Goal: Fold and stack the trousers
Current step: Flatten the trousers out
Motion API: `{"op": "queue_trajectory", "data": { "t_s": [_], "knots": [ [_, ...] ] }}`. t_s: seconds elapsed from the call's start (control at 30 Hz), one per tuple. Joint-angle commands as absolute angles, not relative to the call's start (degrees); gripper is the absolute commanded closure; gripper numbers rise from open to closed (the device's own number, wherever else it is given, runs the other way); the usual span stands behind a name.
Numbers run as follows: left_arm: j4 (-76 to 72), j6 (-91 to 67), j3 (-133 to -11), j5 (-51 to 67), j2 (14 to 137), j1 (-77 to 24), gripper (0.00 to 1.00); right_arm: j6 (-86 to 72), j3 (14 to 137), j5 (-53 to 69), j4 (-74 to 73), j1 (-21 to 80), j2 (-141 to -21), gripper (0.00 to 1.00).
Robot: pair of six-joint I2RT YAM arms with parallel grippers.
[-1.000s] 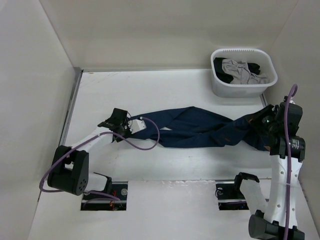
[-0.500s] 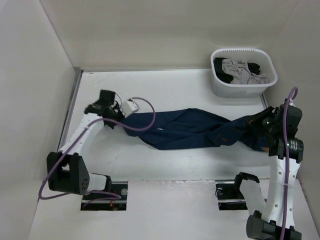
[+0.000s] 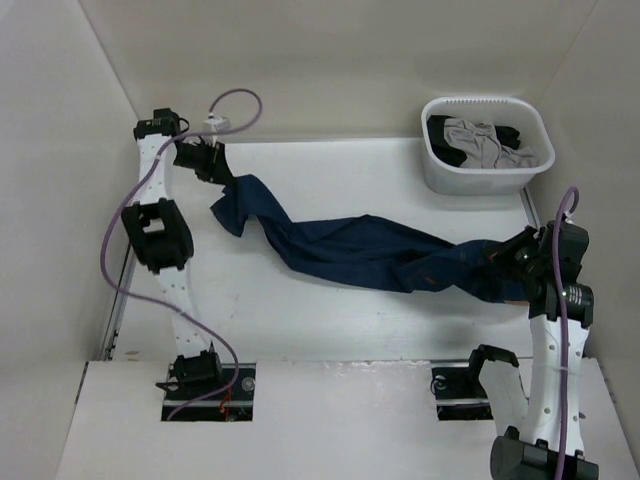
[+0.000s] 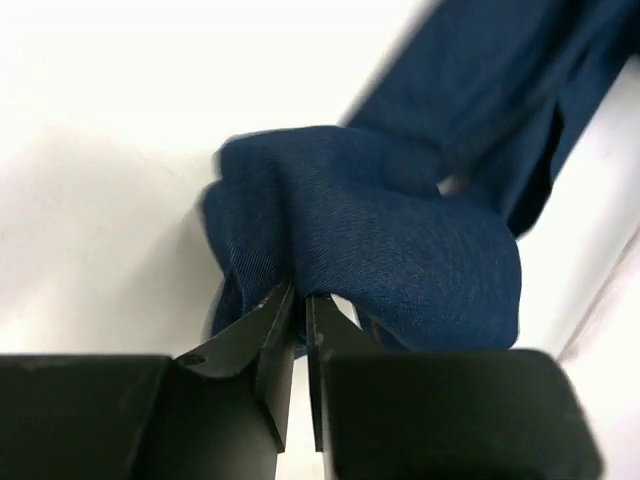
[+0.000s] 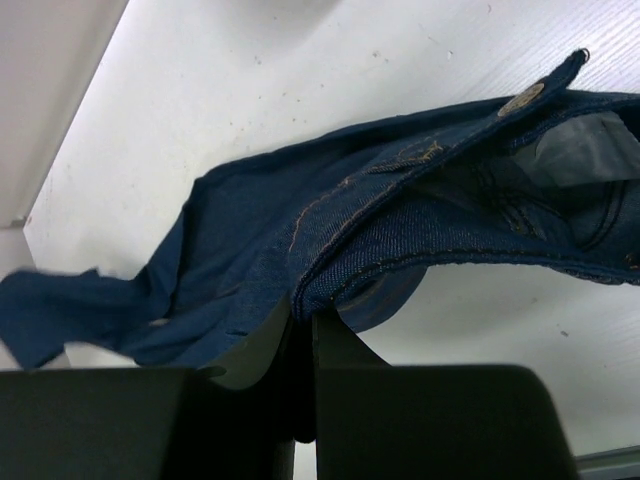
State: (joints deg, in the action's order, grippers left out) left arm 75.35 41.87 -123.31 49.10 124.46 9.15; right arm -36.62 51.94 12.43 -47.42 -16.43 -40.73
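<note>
The dark blue denim trousers [image 3: 360, 250] stretch across the table from far left to near right. My left gripper [image 3: 212, 165] is high at the far left corner, shut on a leg end [image 4: 380, 230] that hangs bunched from its jaws. My right gripper [image 3: 515, 258] at the right edge is shut on the waistband [image 5: 420, 265], where orange stitching and a metal button [image 5: 522, 98] show. The leather patch shows just under the right gripper.
A white plastic basket [image 3: 440, 170] with grey and black clothes [image 3: 480, 140] stands at the far right corner. White walls close in on the left, back and right. The left arm's purple cable [image 3: 235, 100] loops near the back wall.
My left gripper closed on the leg end and swung it from the table's middle left up to the far left corner, pulling the trousers straighter. The right gripper kept its hold and dropped slightly.
</note>
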Motion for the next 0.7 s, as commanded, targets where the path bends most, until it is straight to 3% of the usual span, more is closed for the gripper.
{"op": "queue_trajectory", "data": {
  "t_s": [0.0,0.07,0.2,0.33,0.5,0.67],
  "knots": [
    [94.3,21.9,-143.5,64.1,139.4,14.9,0.92,-35.8,50.1,12.0,-44.8,-16.1,-39.1,0.99],
    [85.8,7.6,-146.0,64.0,143.3,16.5,0.86,-36.0,48.8,12.2,-45.1,-16.1,-38.4,0.99],
    [67.9,1.9,-128.6,47.6,131.9,16.9,0.61,-36.1,47.7,12.7,-46.1,-16.0,-37.3,0.99],
    [55.8,3.5,-117.1,30.7,120.5,17.3,0.56,-36.0,47.7,12.7,-46.6,-16.0,-37.1,0.99],
    [40.8,19.2,-98.5,10.0,104.7,12.8,0.49,-36.1,48.9,12.8,-46.6,-15.6,-38.1,0.99],
    [34.5,41.4,-74.9,2.2,89.6,2.9,0.43,-36.6,49.0,12.8,-46.5,-15.6,-38.0,0.99]
  ]
}}
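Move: The trouser leg's end is still between the left fingers, with its table spot about 15 cm below, some 2 cm ahead and 2 cm left. The trousers' middle lies roughly 25 cm to the left hand's right and 6 cm nearer the base. From the right hand, which holds the waistband about 20 cm up, that spot is some 23 cm ahead and 56 cm left, and the basket about 35 cm ahead and 9 cm right. The leg's end is thrown forward and down by the left hand, whose fingers open and let go as it swoops back and left to some 10 cm lower. The emptied hand then climbs about 12 cm, still moving left before easing back right, its wrist swung about 35 degrees counter-clockwise. The right hand keeps its pinch on the waistband and sinks some 2 cm. ##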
